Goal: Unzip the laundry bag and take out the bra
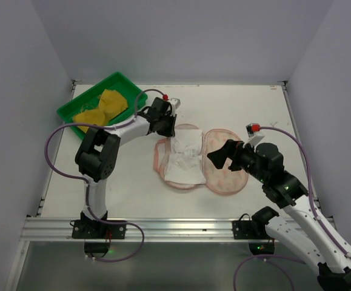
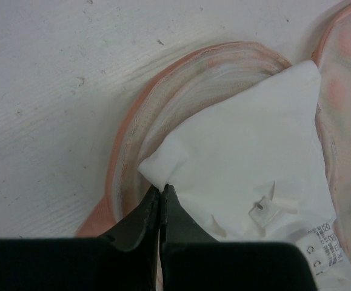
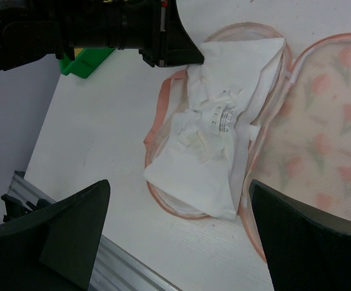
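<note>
The laundry bag (image 1: 227, 173) lies unzipped and spread flat in two halves at mid-table, its peach tulip-print lid (image 3: 327, 139) to the right. In the left half, inside the pink rim (image 2: 133, 139), lies the white bra (image 1: 183, 156) (image 2: 248, 151) (image 3: 217, 133), crumpled, with a care label showing. My left gripper (image 1: 170, 124) (image 2: 162, 187) is at the bag's far left end, shut, its tips pinching a corner of the bra. My right gripper (image 1: 217, 154) (image 3: 178, 185) hovers open above the tulip-print lid of the bag, holding nothing.
A green tray (image 1: 78, 103) (image 3: 87, 60) with a yellow garment (image 1: 102, 109) stands at the back left, just behind the left arm. The aluminium rail (image 1: 175, 227) runs along the near table edge. Grey walls close in both sides.
</note>
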Controlling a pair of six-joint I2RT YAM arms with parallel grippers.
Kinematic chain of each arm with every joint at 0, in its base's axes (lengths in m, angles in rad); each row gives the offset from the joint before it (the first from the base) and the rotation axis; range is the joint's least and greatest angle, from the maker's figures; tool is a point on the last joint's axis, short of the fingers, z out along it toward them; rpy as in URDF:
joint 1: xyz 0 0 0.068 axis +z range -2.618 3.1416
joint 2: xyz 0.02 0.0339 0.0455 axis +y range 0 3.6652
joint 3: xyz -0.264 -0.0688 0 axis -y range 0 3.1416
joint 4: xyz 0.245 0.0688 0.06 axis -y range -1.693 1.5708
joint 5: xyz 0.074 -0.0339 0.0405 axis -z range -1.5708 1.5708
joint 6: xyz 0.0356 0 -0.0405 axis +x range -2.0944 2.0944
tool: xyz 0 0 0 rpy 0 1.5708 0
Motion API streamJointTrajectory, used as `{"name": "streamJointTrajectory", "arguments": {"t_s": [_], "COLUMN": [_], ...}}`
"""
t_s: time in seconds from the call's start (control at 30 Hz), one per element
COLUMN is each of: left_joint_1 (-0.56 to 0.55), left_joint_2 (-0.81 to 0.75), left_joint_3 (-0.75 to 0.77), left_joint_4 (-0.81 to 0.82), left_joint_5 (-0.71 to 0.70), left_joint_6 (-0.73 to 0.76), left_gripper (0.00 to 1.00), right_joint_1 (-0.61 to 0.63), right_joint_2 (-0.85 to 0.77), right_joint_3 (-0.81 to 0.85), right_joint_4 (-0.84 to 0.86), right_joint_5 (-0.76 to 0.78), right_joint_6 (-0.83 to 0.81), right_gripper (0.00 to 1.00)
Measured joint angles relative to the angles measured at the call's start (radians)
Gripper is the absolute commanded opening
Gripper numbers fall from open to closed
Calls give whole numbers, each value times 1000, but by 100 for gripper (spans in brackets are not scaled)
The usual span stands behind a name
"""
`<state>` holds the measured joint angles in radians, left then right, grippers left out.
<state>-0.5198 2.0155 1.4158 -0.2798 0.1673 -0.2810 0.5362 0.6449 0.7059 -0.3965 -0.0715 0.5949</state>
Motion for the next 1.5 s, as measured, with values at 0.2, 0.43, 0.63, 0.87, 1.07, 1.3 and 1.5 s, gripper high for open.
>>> {"name": "streamJointTrajectory", "arguments": {"t_s": [0.2, 0.43, 0.63, 0.87, 1.07, 1.3, 1.5], "left_joint_1": [-1, -1, 19, 208, 392, 541, 615], "left_joint_2": [-52, -221, -368, -434, -413, -355, -307], "left_joint_3": [1, 29, 122, 255, 357, 459, 545], "left_joint_4": [-23, -39, -39, -46, -53, -29, -5], "left_joint_5": [-1, 0, -54, -119, -214, -286, -369], "left_joint_6": [-24, -82, -164, -278, -356, -476, -528], "left_gripper": [0, 0, 0, 0, 0, 0, 0], "right_joint_1": [0, 0, 0, 0, 0, 0, 0], "right_joint_2": [-2, -14, -28, -36, -24, 29, 86], "right_joint_3": [0, 0, 2, 19, 19, 31, 56], "right_joint_4": [0, 0, -2, -5, -1, 5, 19], "right_joint_5": [0, 2, 7, 10, 10, 6, 1], "right_joint_6": [-1, -4, -8, -13, -14, -16, -24], "right_gripper": [99, 99, 99, 99, 99, 99, 99]}}
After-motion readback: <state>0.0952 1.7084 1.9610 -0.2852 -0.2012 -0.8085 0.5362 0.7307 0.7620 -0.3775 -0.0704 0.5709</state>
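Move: The left fingers are already shut on the far left corner of the white garment, whose middle lies about 9 cm back and 6 cm to the right. From that hand, the green basket it is bound for is about 28 cm to the left and 12 cm ahead, at near the same height, with the yellow bra inside. The bag's open flap is some 22 cm right and 12 cm back. From the idle right hand, the basket is roughly 45 cm left, 31 cm ahead and 18 cm lower. Keep the left fingers shut on the white garment's corner and raise it nearly straight up, then carry on rising as you sweep left and somewhat forward from the bag to high over the green basket, some 41 cm up and 34 cm left in all. On the way swing the wrist counter-clockwise and tip the fingers up until they point level and forward. ##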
